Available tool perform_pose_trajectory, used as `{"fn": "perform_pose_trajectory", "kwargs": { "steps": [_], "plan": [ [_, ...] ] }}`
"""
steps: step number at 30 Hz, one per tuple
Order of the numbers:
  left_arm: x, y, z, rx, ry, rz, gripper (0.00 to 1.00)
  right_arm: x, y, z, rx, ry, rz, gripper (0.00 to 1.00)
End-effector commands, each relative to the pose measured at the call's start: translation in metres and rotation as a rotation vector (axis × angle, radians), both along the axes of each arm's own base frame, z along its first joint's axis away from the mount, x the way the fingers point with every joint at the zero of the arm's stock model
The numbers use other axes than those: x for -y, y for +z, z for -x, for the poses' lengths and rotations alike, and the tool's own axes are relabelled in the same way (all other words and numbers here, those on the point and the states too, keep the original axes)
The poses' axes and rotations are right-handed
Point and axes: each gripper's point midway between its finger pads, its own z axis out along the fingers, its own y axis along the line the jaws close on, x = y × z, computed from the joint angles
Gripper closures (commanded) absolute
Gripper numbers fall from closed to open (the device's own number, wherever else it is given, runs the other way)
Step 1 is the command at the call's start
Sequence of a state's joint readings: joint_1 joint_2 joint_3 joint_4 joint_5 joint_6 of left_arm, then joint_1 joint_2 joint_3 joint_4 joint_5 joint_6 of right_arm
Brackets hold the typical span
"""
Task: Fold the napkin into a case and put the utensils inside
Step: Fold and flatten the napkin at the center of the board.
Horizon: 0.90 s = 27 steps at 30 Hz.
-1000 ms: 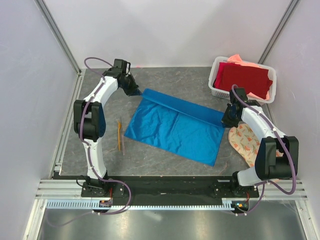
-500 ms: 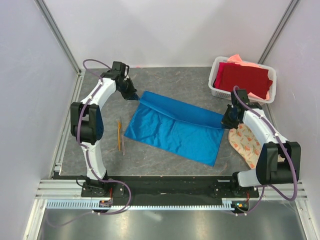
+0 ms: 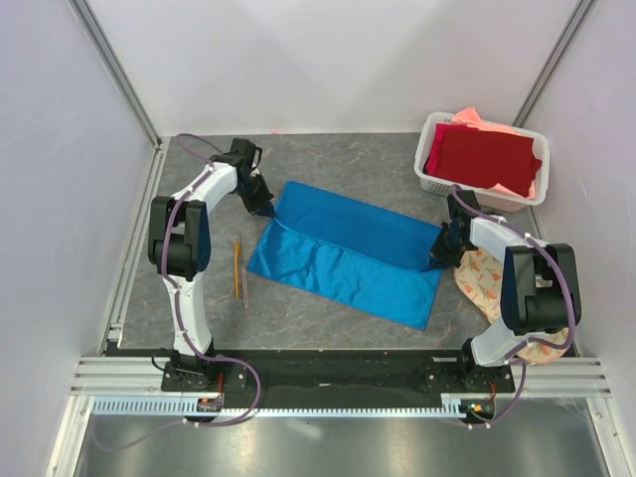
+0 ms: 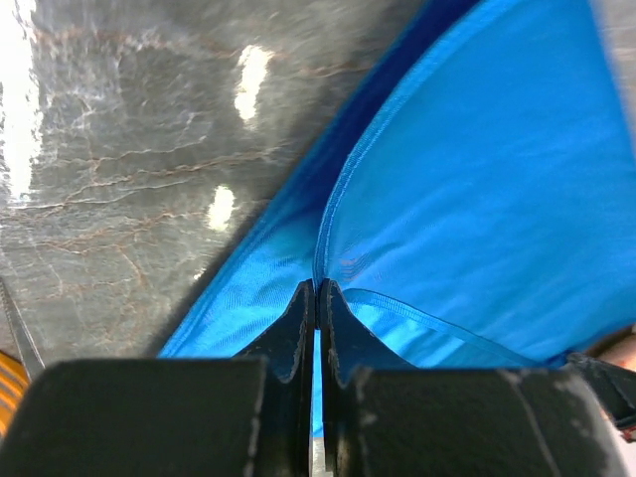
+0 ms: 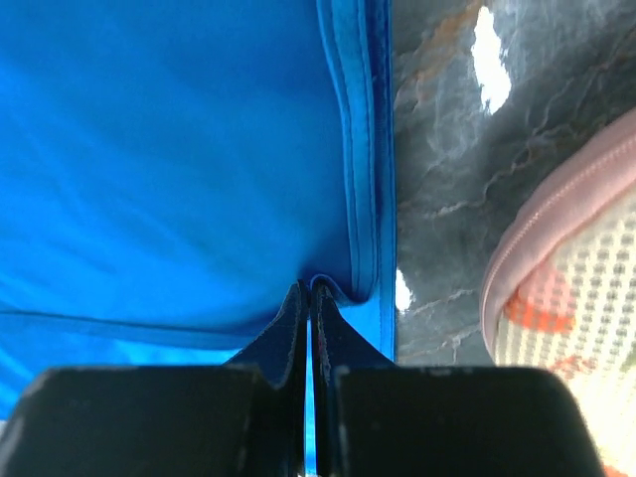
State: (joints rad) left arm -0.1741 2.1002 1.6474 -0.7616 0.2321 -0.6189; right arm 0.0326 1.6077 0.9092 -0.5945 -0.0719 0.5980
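The bright blue napkin [image 3: 348,253] lies on the grey table with its far edge folded over toward the near side as a second layer. My left gripper [image 3: 265,209] is shut on the folded layer's left corner; in the left wrist view the napkin [image 4: 477,189] hem is pinched at my left gripper [image 4: 317,288]. My right gripper [image 3: 438,257] is shut on the fold's right corner, and the right wrist view shows the napkin [image 5: 179,149] hem bunched at my right gripper [image 5: 310,288]. The utensils [image 3: 239,268], thin orange-brown sticks, lie left of the napkin.
A white basket [image 3: 431,179] holding a dark red cloth [image 3: 487,157] over a salmon-pink one stands at the back right. A round floral mat [image 3: 487,283] lies under the right arm, its pink rim [image 5: 517,268] close beside the napkin's right edge.
Both grippers have drawn the napkin's far edge toward the near side, widening the folded-over layer. The utensils have not moved.
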Motion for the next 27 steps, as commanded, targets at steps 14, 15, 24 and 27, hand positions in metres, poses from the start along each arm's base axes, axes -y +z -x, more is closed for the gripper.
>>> {"fn": "perform_pose_trajectory", "kwargs": {
  "steps": [14, 15, 24, 27],
  "plan": [
    [0.003, -0.014, 0.002, -0.022, -0.036, -0.009, 0.98, 0.037, -0.005, -0.065, 0.074, 0.056, 0.204, 1.0],
    [0.003, -0.011, 0.001, -0.012, -0.044, -0.008, 0.98, 0.039, -0.002, -0.071, 0.079, 0.063, 0.215, 1.0],
    [0.013, 0.064, -0.013, 0.127, -0.043, 0.054, 0.98, 0.042, 0.077, -0.09, 0.148, 0.083, 0.232, 1.0],
    [0.016, 0.075, -0.001, 0.129, -0.049, 0.077, 0.98, 0.036, 0.095, -0.074, 0.154, 0.08, 0.201, 1.0]
  ]
}}
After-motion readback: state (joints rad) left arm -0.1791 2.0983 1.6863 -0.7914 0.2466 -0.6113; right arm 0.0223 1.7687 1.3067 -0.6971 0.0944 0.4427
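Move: Across the board, both hands still pinch the napkin's folded-back flap by its two ends. From the right hand, the napkin's far right corner is some 10 cm ahead and 3 cm right, its near right corner about 17 cm back and 2 cm left, and the laundry basket roughly 25 cm ahead, 14 cm right. From the left hand, the far left corner is about 8 cm ahead and 4 cm right, with the utensils 15 cm back, 8 cm left. Keeping its pinch on the flap, the right hand starts slowly, then drags its end low over the board about 9 cm forward and a few centimetres right, towards the basket, before lifting some 5 cm; its fingertips swing forward and right by about 15 degrees. The left hand anchors the other end almost in place, sinking about 2 cm and rising again as the pull ends. ##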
